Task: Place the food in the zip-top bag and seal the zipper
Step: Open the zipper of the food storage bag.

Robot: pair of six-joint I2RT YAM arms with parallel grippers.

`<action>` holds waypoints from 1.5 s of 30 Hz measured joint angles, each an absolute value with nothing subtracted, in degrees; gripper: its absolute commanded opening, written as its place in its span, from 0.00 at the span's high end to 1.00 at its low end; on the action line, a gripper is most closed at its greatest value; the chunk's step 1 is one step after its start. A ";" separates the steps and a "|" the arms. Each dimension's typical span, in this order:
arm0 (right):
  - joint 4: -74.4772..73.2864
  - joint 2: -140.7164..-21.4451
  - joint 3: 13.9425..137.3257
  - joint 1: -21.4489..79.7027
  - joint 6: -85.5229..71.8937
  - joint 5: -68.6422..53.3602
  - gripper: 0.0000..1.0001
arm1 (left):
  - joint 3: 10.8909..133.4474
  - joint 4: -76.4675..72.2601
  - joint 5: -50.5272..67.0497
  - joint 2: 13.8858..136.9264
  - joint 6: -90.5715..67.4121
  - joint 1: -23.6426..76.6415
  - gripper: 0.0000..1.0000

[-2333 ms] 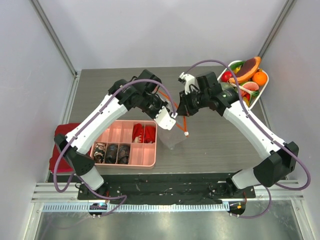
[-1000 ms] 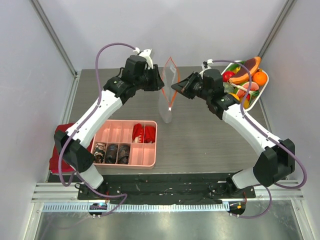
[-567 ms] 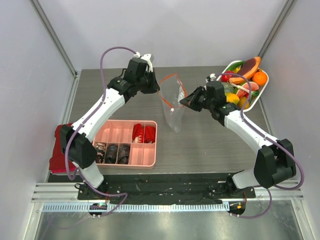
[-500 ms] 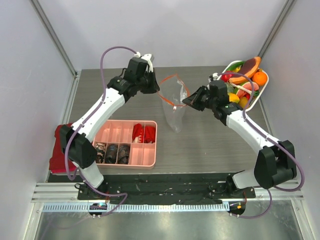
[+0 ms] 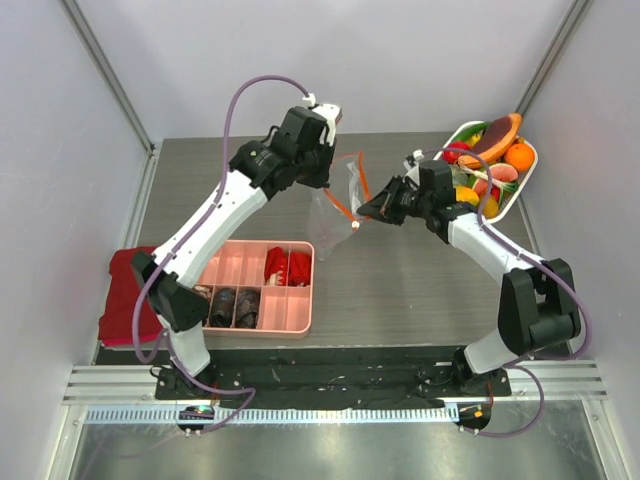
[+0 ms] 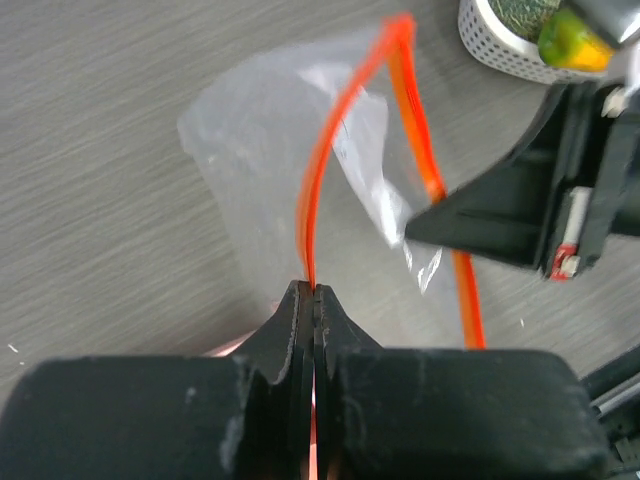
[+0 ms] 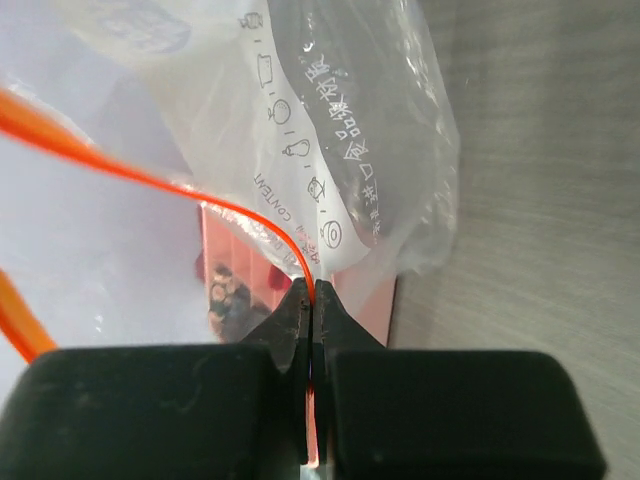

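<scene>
The clear zip-top bag (image 5: 338,212) hangs above the middle of the table between my two grippers. My left gripper (image 5: 334,184) is shut on one side of its orange zipper (image 6: 335,140), jaws pressed together on the strip. My right gripper (image 5: 363,212) is shut on the other side of the zipper (image 7: 250,215), with the bag's printed film (image 7: 350,130) hanging past it. In the left wrist view the right gripper (image 6: 415,228) points in from the right. The food (image 5: 492,160) lies piled in the white basket (image 5: 524,186) at the back right. No food shows inside the bag.
A pink compartment tray (image 5: 232,264) with dark lumps and red crinkled pieces sits at the front left, below the bag. A red cloth (image 5: 120,300) lies at the table's left edge. The basket's perforated rim (image 6: 500,55) is close to the right gripper.
My left gripper has closed on the zipper strip and its arm has moved toward the back of the table. The bag has been drawn slightly away from the tray, its mouth narrower. The right gripper has stayed shut.
</scene>
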State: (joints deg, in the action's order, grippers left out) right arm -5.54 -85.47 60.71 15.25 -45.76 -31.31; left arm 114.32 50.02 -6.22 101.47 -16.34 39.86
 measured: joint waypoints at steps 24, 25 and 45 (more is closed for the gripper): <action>-19.53 -89.03 62.52 10.76 -25.74 -25.26 0.65 | 107.48 47.31 5.45 111.63 -21.47 31.90 1.00; -20.62 -88.68 63.20 10.79 -24.23 -24.58 0.51 | 105.86 45.98 7.09 111.24 -22.15 31.55 1.00; -47.57 -82.59 98.80 -6.81 5.56 -25.63 0.00 | 101.73 36.51 18.68 108.36 -27.70 32.86 1.00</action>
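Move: Between the two hands hangs the food storage bag, its orange zipper rims already pinched by both: its middle is about 11 cm below the left hand, 1 cm back and 1 cm to its right, and about 7 cm to the right hand's left, 1 cm back and 3 cm below. The produce basket stands roughly 25 cm to the right hand's right, 13 cm ahead and 15 cm lower. The pink organizer is some 18 cm left, 14 cm back and 26 cm below the left hand. Lowering the bag by its pinched rim, the left hand sinks about 12 cm, then eases back up 3 cm while drifting slightly right, its wrist tipping further down. The right hand swings briefly left, then right and down, opens wide to release its rim, and climbs away rightward, fingers turning to point more forward. ##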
